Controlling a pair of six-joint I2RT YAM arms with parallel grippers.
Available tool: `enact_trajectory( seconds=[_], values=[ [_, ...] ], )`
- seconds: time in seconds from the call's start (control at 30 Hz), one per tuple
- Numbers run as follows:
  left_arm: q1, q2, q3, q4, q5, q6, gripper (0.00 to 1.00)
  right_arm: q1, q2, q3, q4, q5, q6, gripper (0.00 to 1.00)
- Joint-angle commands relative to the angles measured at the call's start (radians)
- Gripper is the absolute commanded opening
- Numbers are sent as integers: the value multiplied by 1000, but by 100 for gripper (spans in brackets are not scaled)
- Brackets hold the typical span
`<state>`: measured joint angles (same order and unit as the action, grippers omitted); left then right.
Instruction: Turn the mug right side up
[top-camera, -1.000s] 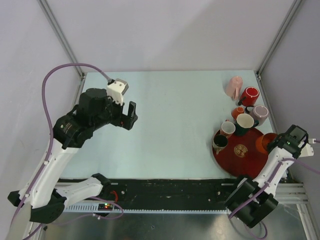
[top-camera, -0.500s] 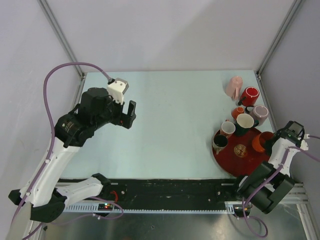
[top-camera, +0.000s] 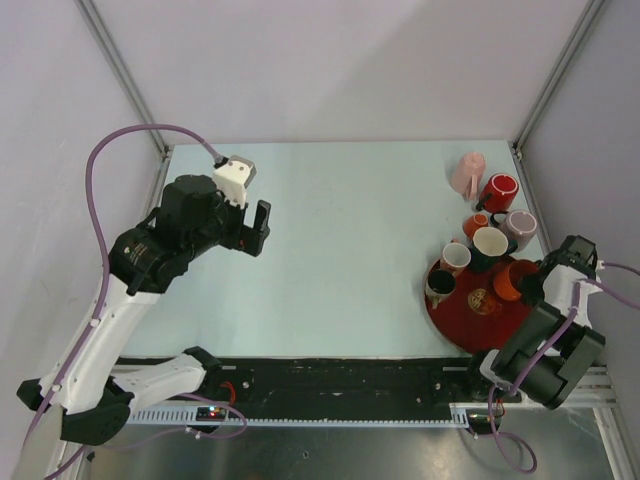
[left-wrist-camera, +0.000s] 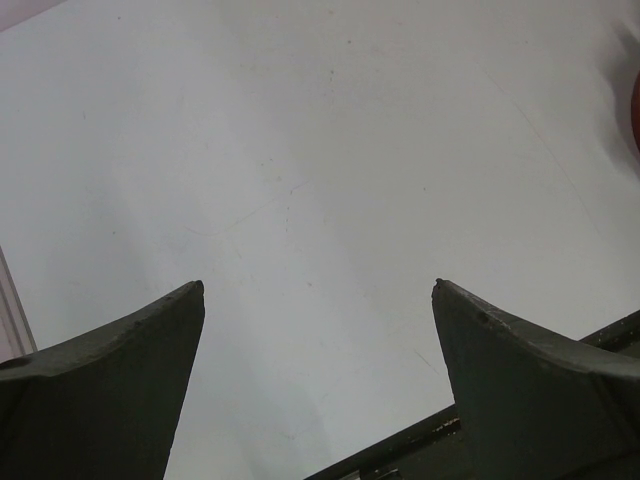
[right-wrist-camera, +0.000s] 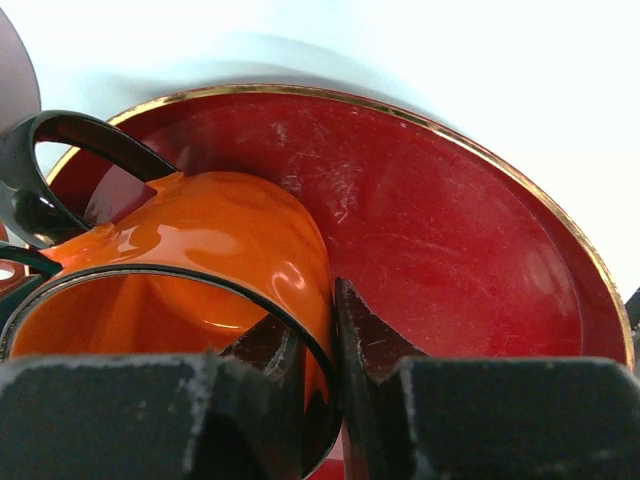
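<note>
An orange mug (top-camera: 508, 281) with a black rim and black handle (right-wrist-camera: 80, 140) hangs tilted on its side over the red tray (top-camera: 478, 330), its mouth facing the right wrist camera. My right gripper (top-camera: 530, 285) is shut on the mug's wall (right-wrist-camera: 220, 240), one finger inside the rim and one outside (right-wrist-camera: 315, 305). The tray's red floor (right-wrist-camera: 450, 220) lies just behind it. My left gripper (top-camera: 262, 228) hovers open over the bare table at the left, nothing between its fingers (left-wrist-camera: 318, 288).
A light mug with black inside (top-camera: 439, 286) stands on the tray's left edge. Behind the tray cluster a white-and-orange mug (top-camera: 455, 258), a dark mug with white inside (top-camera: 490, 243), a lilac mug (top-camera: 520, 227), a red mug (top-camera: 499, 190) and a pink mug (top-camera: 467, 172). The frame post stands at the right.
My right wrist has swung left and turned over the tray, carrying the orange mug a little leftward and tipping it. The left arm has barely moved.
</note>
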<state>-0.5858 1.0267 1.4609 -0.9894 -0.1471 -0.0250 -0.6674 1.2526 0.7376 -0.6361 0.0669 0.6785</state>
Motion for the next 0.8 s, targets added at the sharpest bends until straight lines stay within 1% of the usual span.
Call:
enact_trajectory(
  seconds=[0.0,0.07,0.1,0.3,0.43,0.5,0.63,0.77],
  values=[
    [6,-13,37,22,-17,18,98,13,28,78,54,1,22,15],
    [7,-15,37,21,-20,14,98,12,42,94,45,0,24,22],
    [8,-16,36,22,-18,12,98,12,46,98,42,2,26,24],
    [18,-15,41,22,-12,2,98,-4,70,103,43,15,26,24],
    [22,-13,49,21,-11,0,98,-11,99,119,43,-20,18,29],
    [24,-13,51,21,-12,1,98,-17,97,122,41,-31,16,36],
    [32,-16,52,22,-12,4,98,-50,59,128,43,-51,17,54],
    [36,-17,48,22,-8,5,98,-52,3,184,17,-18,-12,66]
  ],
)
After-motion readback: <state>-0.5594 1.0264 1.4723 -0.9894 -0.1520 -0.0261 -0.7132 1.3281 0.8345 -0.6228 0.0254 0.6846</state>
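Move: The orange mug is already down on the red plate. Its middle is about 3 cm ahead and 3 cm left of the right hand and 3 cm below it, and the fingers still pinch its near wall. From that hand the green mug stands some 11 cm ahead and 10 cm left, and the lilac mug about 16 cm ahead and 2 cm left. The orange mug is roughly 70 cm to the left hand's right, about level fore and aft, and some 31 cm lower. The orange mug's wall is let go by the right hand, which had one finger inside the mouth and one outside. The fingers part slowly at first, then to more than half open, while the hand eases about 2 cm forward and 2 cm right over the plate. It climbs about 1.5 cm only at the very end, fingers still straddling the wall, the wrist barely turning. ##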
